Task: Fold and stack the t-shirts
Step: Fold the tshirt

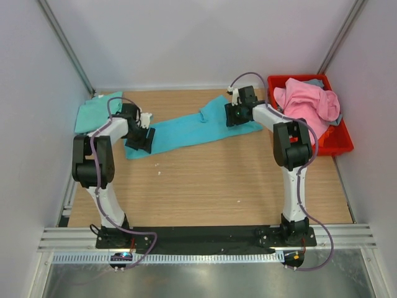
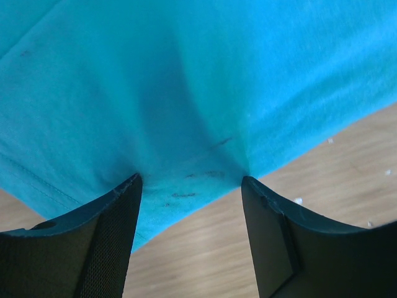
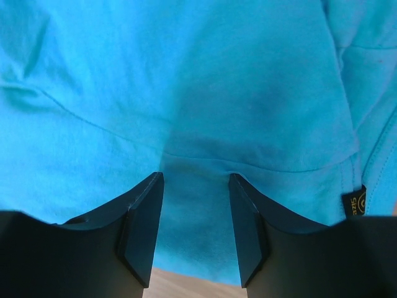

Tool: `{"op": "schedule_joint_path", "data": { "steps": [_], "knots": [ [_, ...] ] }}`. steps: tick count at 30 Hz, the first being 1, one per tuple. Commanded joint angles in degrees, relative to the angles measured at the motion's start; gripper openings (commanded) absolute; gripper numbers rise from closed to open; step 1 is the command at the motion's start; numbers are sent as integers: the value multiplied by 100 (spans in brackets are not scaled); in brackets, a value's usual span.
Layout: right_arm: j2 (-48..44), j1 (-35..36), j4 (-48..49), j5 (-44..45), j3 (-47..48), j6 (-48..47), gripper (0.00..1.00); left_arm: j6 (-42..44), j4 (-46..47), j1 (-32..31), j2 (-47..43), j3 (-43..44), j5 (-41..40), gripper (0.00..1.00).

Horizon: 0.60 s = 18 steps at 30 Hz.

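A turquoise-blue t-shirt (image 1: 186, 130) lies in a long strip across the far half of the table. My left gripper (image 1: 139, 138) stands on its left end. In the left wrist view the gripper (image 2: 191, 180) is open, its fingertips (image 2: 133, 183) pressed down on the puckered cloth (image 2: 186, 81) near its hem. My right gripper (image 1: 239, 112) stands on the shirt's right end. It too is open (image 3: 195, 177), tips resting on the cloth (image 3: 186, 81). A folded mint-green t-shirt (image 1: 96, 112) lies at the far left. A pink t-shirt (image 1: 307, 105) is heaped over a grey-blue one (image 1: 316, 82).
The pink and grey-blue shirts sit in a red bin (image 1: 344, 146) at the far right. White walls close in the wooden table (image 1: 211, 186) on three sides. A black size label (image 3: 355, 202) shows at the shirt's edge in the right wrist view.
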Motion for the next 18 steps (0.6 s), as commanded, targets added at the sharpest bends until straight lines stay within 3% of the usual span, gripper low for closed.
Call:
{"op": "schedule_joint_path", "data": {
  "steps": [1, 8, 13, 18],
  "knots": [
    [566, 7, -793, 178, 841, 170, 53, 206, -288, -281, -383, -575, -140, 66],
    [1305, 7, -1488, 222, 2382, 285, 53, 294, -280, -931, -1148, -1516, -483, 66],
    [946, 7, -1225, 116, 1902, 338, 54, 504, -524, -1196, -2184, -1569, -1045, 68],
    [691, -11, -1128, 151, 1619, 285, 54, 944, -1175, -1213, -2634, -1367, -1783, 70]
  ]
}}
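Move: The folded strip of t-shirt already lies under both hands' open fingers, 1 cm or so below them. Its middle is about 20 cm to the left hand's right and 7 cm ahead. From the right hand, its middle is some 16 cm left and 4 cm back. The folded teal cloth lies about 18 cm left of the left hand and 13 cm ahead; the red bin's middle is roughly 32 cm to the right hand's right, about level with it. Left fingers drag the t-shirt's end about 10 cm back, then lift; right fingers push theirs some 4 cm forward. ##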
